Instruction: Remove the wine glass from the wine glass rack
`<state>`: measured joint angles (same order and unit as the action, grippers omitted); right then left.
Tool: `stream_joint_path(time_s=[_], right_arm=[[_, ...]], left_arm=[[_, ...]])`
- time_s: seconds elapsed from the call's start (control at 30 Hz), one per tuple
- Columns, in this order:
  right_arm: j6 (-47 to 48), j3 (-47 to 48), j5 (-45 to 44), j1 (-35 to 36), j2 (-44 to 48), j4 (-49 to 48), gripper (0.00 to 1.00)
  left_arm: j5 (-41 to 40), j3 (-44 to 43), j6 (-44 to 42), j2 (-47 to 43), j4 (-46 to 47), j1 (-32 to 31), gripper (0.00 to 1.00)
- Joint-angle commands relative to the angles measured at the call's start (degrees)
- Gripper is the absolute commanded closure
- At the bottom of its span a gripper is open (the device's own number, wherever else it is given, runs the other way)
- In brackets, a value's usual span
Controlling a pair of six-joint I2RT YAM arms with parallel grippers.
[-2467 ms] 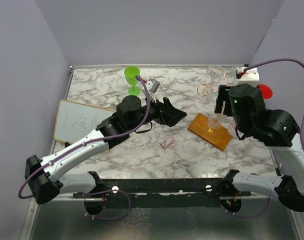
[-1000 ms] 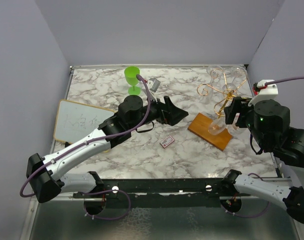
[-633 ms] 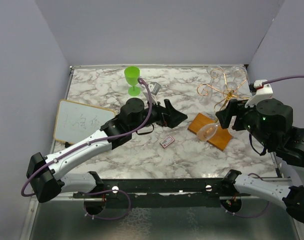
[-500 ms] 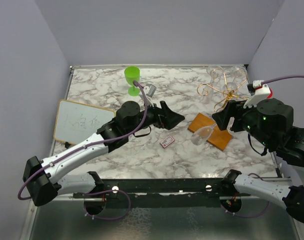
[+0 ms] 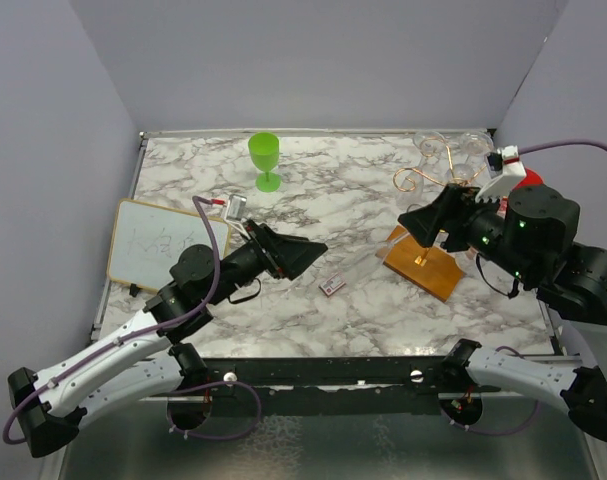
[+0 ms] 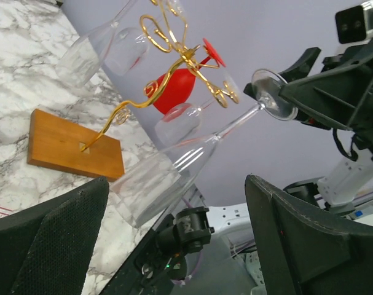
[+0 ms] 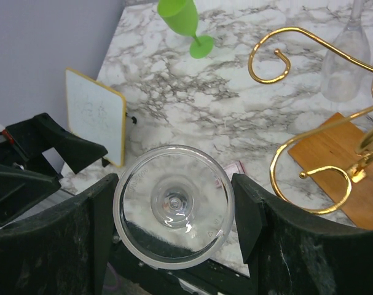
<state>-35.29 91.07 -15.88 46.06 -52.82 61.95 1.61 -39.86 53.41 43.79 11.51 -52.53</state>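
The clear wine glass (image 6: pixel 155 184) lies nearly level in the air, off the gold wire wine glass rack (image 5: pixel 438 178), whose wooden base (image 5: pixel 430 265) sits at the right. My right gripper (image 7: pixel 174 206) is shut on the glass's round foot (image 6: pixel 273 93), with a finger pressed to the rim on each side. The bowl (image 5: pixel 363 264) points left toward my left gripper (image 5: pixel 301 250). That gripper is open, its wide fingers (image 6: pixel 57 246) framing the bowl without touching it.
Other clear glasses (image 5: pixel 433 152) and a red one (image 6: pixel 180 83) still hang on the rack. A green goblet (image 5: pixel 265 158) stands at the back. A whiteboard (image 5: pixel 158 240) lies at the left, and a small pink card (image 5: pixel 332 285) lies mid-table.
My right gripper has drawn the wine glass off the rack and swung it left, tipping it level. My left arm pulled back toward the near left, its open jaws turned to the bowl.
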Motion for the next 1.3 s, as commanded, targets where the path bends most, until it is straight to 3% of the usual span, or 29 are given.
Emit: stream_joint_path(time_s=[0.0, 0.27, 0.63, 1.27], right_arm=[[-3.7, 0.8, 1.4, 0.2, -0.1, -8.7, 0.63], [-6.2, 0.4, -0.3, 0.2, 0.7, -13.6, 0.65], [-7.7, -1.3, -0.2, 0.1, 2.2, -16.7, 0.66], [-17.2, -12.2, -1.3, 0.2, 11.6, -22.8, 0.68]], left_arm=[[-0.1, 1.6, 3.2, -2.9, 0.1, 0.0, 0.06], [3.0, 3.8, 7.5, -4.4, 3.9, 0.0, 0.05], [8.8, 4.2, 12.6, 1.0, 11.8, -0.1, 0.09], [9.7, 10.0, 19.6, 0.6, 33.9, -0.1, 0.56]])
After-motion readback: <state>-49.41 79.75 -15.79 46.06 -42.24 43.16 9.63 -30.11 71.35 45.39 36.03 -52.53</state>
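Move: The right gripper holds the clear wine glass by its foot. The bowl is about 8 cm to the right of the open left gripper, 1 cm nearer the base and some 4 cm lower. From the right hand, the left fingertips are roughly 17 cm left, 1 cm back and 5 cm lower; the rack's hub is about 9 cm ahead, 11 cm right and 10 cm below. Keep the right gripper pinched on the wine glass's foot and lift it about 5 cm while rolling its left side up some 25 degrees, so the bowl swings up to the left fingertips. Ease the left gripper about 3 cm back and finally 2 cm up, roll its left side down and turn it slightly clockwise; in the second half, close its fingers about halfway beside the glass's mouth. ##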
